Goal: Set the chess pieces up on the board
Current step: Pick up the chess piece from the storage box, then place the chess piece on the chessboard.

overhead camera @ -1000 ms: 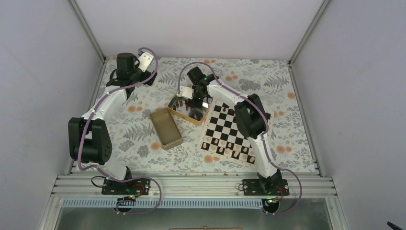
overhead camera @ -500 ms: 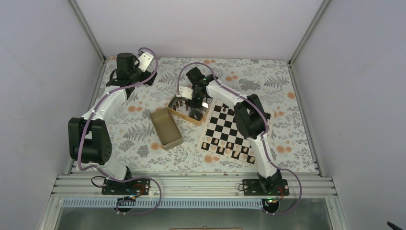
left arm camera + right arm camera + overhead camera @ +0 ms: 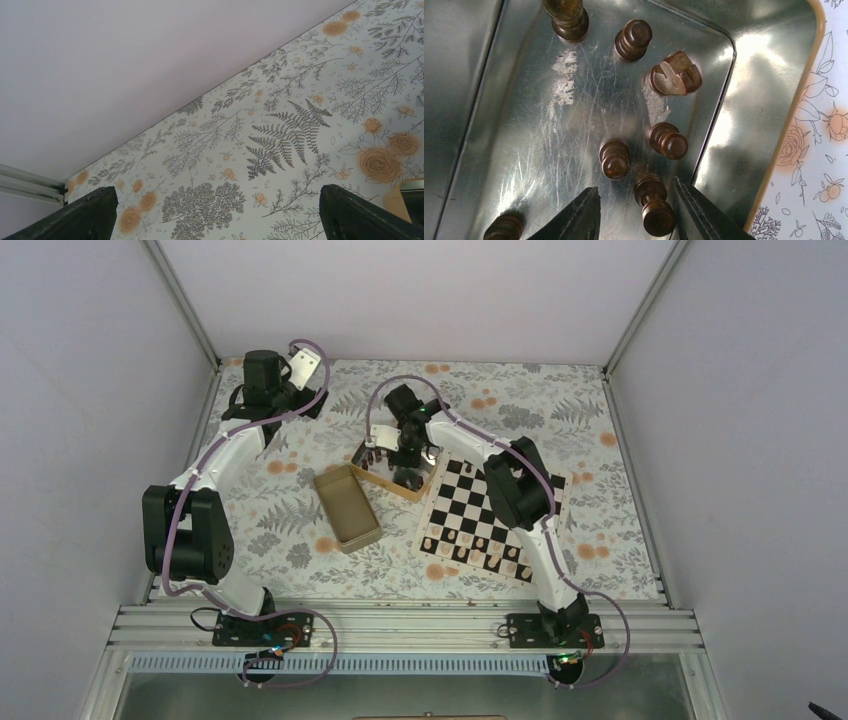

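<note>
Several dark brown chess pieces lie in a shiny tin box (image 3: 769,90), among them a pawn (image 3: 651,202), another pawn (image 3: 614,159) and a knight standing upright (image 3: 674,75). My right gripper (image 3: 636,200) reaches down into this box. It is open, its fingers either side of the nearest pawn, with a gap on the left side. In the top view the box (image 3: 372,472) sits just left of the board (image 3: 490,502). My left gripper (image 3: 220,215) is wide open over bare floral cloth, holding nothing.
A second golden tin box (image 3: 347,507) stands open left of the board. Pale pieces (image 3: 470,545) fill the board's near rows. The left arm is at the back left corner, near the wall and a frame post (image 3: 30,182).
The right wrist has lowered slightly over the tin box. The left arm has not moved.
</note>
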`<state>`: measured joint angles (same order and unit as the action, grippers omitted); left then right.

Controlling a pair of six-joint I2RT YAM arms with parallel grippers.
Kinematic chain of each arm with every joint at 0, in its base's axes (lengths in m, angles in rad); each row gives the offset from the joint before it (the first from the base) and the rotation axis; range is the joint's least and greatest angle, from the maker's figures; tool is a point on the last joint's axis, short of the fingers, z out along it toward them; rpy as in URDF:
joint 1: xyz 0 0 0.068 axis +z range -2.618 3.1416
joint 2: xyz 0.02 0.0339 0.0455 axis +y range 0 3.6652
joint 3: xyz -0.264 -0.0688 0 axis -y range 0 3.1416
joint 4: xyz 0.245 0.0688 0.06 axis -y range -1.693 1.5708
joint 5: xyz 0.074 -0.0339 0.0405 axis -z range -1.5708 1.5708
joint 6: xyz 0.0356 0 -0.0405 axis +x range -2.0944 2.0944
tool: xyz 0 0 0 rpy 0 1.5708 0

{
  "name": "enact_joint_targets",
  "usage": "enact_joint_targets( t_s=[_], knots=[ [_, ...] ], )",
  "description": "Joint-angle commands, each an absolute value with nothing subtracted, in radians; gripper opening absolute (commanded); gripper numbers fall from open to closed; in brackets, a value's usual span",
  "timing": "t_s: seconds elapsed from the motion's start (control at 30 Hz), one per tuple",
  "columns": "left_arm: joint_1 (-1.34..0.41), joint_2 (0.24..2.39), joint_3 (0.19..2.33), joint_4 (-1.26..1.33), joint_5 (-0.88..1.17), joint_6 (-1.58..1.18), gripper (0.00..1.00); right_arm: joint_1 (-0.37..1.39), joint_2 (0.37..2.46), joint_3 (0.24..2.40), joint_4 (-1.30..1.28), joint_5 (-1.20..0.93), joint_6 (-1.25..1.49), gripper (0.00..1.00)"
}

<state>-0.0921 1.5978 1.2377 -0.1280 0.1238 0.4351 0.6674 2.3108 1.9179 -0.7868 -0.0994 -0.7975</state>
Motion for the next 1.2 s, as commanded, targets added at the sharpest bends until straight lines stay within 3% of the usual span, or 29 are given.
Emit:
enact_joint_targets(
  t_s=[0.0, 0.23, 0.47, 0.87, 1.17],
  knots=[
    [-0.092, 1.578, 1.223, -0.1, 0.135, 0.443, 1.0, 0.676, 2.329, 1.938, -0.79, -0.074, -0.805, 0.39],
    [-0.092, 1.581, 1.225, -0.1, 0.134, 0.443, 1.0, 0.676, 2.328, 1.946, -0.803, -0.073, -0.792, 0.19],
    [-0.092, 1.582, 1.227, -0.1, 0.135, 0.443, 1.0, 0.677, 2.292, 1.955, -0.821, -0.089, -0.783, 0.07],
    [-0.093, 1.573, 1.232, -0.106, 0.134, 0.442, 1.0, 0.623, 2.089, 1.977, -0.905, -0.125, -0.737, 0.08],
    [-0.092, 1.567, 1.237, -0.109, 0.128, 0.443, 1.0, 0.372, 1.854, 1.831, -0.94, -0.175, -0.716, 0.09]
  ],
)
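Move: Right between the right hand's open pads, about 1 cm farther out than their middle and 1 cm down, stands the dark chess piece. A plain piece is 2 cm ahead and 2 cm left of the hand, another small piece 1 cm back and 2 cm left, a blocky-topped piece 2 cm ahead and 5 cm left; a squat piece is 5 cm back, 1 cm right; all about 2 cm down. From the idle left hand the dark chess piece lies roughly 20 cm right, 9 cm back and 20 cm below. Closing on the dark chess piece while hardly shifting, the right fingers pinch it across the upper part, then lift it straight up out of the box. Gaining speed, the hand climbs about 17 cm and veers some 9 cm right towards the chessboard, the wrist tipping the fingers outward and turning about 10 degrees clockwise. ##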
